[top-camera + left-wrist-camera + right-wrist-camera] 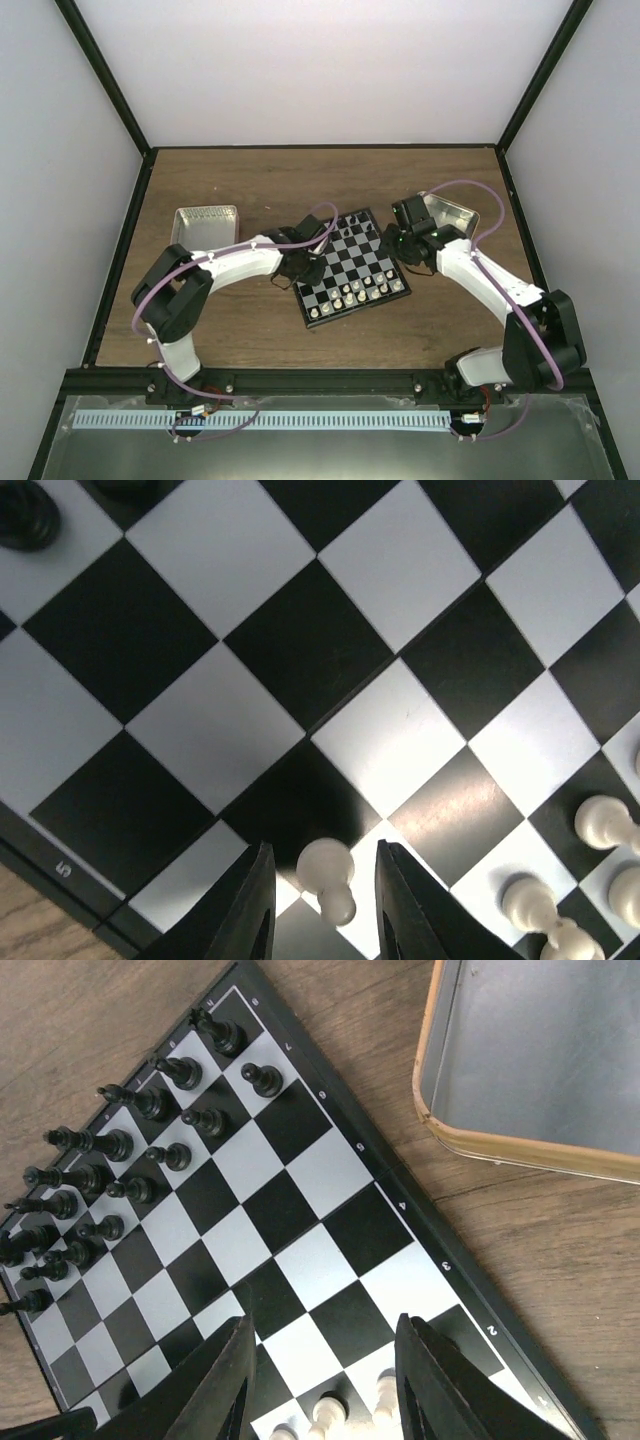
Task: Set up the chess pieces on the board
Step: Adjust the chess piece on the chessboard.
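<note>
The board (350,268) lies at mid-table, with black chessmen (355,232) on its far rows and white chess pieces (352,293) on its near rows. My left gripper (303,264) hangs over the board's left edge. In the left wrist view its jaws (323,850) stand either side of one white pawn (323,865), with a small gap on each side, touching neither finger. That pawn stands upright. More white pieces (603,822) sit to its right. My right gripper (325,1322) is open over the board's (310,1175) right side, holding nothing, well above white pieces (330,1410).
A metal tray (205,220) sits at the board's far left and another tray (455,215) at its far right, seen close in the right wrist view (540,1060). Black pieces (150,1100) fill the board's far rows. Wooden table surrounds the board.
</note>
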{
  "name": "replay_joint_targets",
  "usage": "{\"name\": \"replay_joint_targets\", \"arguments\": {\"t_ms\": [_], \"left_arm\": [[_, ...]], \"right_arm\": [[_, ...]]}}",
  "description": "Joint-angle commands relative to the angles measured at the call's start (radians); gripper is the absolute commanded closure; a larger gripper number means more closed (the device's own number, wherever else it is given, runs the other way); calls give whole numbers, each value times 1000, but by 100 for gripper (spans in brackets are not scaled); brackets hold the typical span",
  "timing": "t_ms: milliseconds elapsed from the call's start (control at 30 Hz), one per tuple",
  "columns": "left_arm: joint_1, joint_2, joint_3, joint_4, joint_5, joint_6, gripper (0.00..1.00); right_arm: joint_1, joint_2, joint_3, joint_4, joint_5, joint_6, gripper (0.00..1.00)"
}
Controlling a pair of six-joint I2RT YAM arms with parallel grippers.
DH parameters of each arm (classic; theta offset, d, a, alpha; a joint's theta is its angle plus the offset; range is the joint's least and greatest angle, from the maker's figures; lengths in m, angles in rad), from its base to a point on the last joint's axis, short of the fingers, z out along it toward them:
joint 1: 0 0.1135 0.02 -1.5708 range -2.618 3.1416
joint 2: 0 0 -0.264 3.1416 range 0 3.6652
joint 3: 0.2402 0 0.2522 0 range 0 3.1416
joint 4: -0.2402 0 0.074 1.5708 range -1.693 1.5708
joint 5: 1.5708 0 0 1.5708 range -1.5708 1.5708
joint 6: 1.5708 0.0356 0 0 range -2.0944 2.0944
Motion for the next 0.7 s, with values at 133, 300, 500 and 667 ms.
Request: {"name": "replay_joint_targets", "arguments": {"t_ms": [133, 300, 500, 667], "left_arm": [[-13, 54, 69, -47, -43, 12, 83], [-26, 21, 41, -114, -51, 21, 89], [-29, -43, -28, -130, 14, 25, 91], [-45, -72, -68, -117, 47, 17, 90]], "right_arm": [[-8, -49, -24, 6, 45, -5, 60], [-9, -71, -28, 1, 59, -3, 60], [-9, -89, -41, 4, 63, 0, 60], [-9, -100, -54, 5, 63, 8, 60]]}}
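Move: The white pawn to be adjusted stands between the left hand's open fingers, roughly 1 cm ahead and 1 cm below. The nearest white pawn is about 4 cm right and 3 cm back from the hand; the second white pawn is some 7 cm right and 2 cm back. The white corner piece sits about 8 cm straight back. From the right hand, the pawn to be adjusted lies about 17 cm left, 5 cm back and 9 cm lower. The loose white pawn is pinched as the left fingers close around it, the hand nudging barely forward and settling about half a centimetre lower. With the pawn held low over the board, the left hand then draws it back some 4 cm and about 2 cm left, towards the board's left border and the numbers 3 and 2, still gripping it. ##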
